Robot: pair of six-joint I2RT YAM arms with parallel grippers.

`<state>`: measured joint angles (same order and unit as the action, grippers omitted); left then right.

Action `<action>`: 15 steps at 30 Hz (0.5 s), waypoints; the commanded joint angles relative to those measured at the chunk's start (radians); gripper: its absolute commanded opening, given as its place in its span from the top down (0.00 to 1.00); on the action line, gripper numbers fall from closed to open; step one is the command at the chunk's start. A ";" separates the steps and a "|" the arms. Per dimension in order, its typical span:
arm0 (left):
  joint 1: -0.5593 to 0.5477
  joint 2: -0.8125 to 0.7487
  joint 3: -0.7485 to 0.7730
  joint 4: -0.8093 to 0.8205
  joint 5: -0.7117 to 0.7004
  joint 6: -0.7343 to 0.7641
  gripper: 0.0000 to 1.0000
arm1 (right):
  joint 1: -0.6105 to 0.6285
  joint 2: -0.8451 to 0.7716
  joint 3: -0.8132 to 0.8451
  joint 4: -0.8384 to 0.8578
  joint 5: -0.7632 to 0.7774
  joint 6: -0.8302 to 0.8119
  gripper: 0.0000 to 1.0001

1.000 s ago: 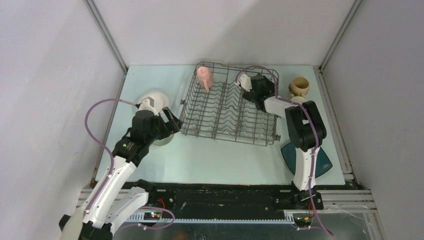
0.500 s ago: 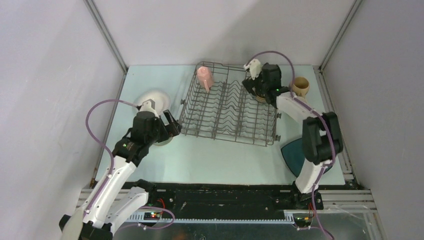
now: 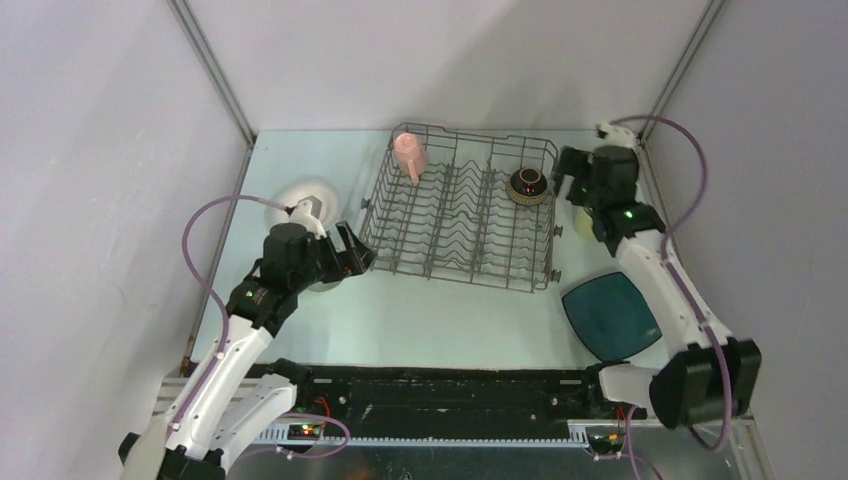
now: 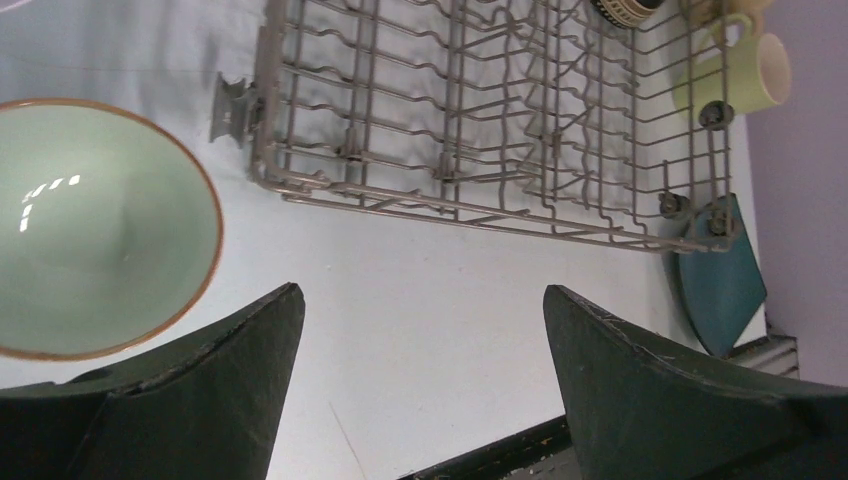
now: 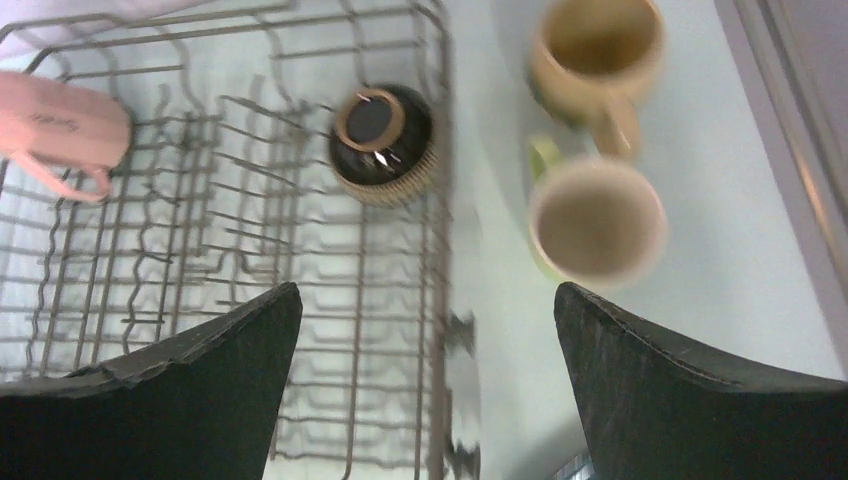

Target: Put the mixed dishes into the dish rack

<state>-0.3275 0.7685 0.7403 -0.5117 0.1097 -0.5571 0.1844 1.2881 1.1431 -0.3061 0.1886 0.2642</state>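
Note:
The grey wire dish rack [image 3: 450, 210] stands mid-table. In it are a pink mug [image 3: 409, 155] at the back left and a dark brown bowl [image 3: 527, 185], upside down, at the back right. My right gripper [image 3: 577, 196] hangs open and empty just right of the rack. Its wrist view shows the rack's right edge [image 5: 440, 250], the dark brown bowl [image 5: 382, 130], a tan mug [image 5: 595, 45] and a light-green mug [image 5: 597, 220] below it. My left gripper [image 3: 357, 250] is open and empty by the rack's left front corner, with a pale green bowl [image 4: 100, 230] just to its left.
A dark teal square plate [image 3: 610, 315] lies at the front right. A white dish [image 3: 305, 192] sits left of the rack, behind my left arm. Grey walls close in both table sides. The teal plate [image 4: 720, 280] also shows past the rack's corner.
My right gripper has let go of the dark brown bowl in the rack, opened, and swung right to above the mugs. The left gripper has edged slightly right.

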 commanded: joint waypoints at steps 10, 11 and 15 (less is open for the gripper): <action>-0.027 0.036 -0.068 0.175 0.244 -0.025 0.05 | -0.533 -0.583 -0.432 -0.493 -0.093 0.432 0.00; -0.035 0.041 -0.071 0.185 0.262 -0.029 0.05 | -0.585 -0.604 -0.439 -0.533 -0.100 0.439 0.00; -0.083 0.048 -0.081 0.207 0.288 -0.043 0.06 | -0.670 -0.582 -0.451 -0.646 -0.065 0.528 0.00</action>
<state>-0.3721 0.8158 0.6670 -0.3721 0.3256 -0.5797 -0.4267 0.6827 0.6979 -0.8223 0.1295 0.6884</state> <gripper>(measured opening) 0.946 0.994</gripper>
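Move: The teal plate lies flat some 23 cm back and 10 cm to the right of the empty right hand, and about 24 cm below it. Nearer are the green mug, about 3 cm ahead and 9 cm to the right, and the black bowl in the rack, some 13 cm ahead and 5 cm left, both roughly 20 cm down. From the left hand the plate lies about 52 cm right, 7 cm back and 18 cm below. Sweep the open right gripper back about 20 cm, well to the right and down some 10 cm, away from the black bowl to above the teal plate, turning the hand clockwise by roughly 45 degrees as its left side rises. Slide the open left gripper about 5 cm right in front of the rack, turning slightly clockwise. Touch nothing. ##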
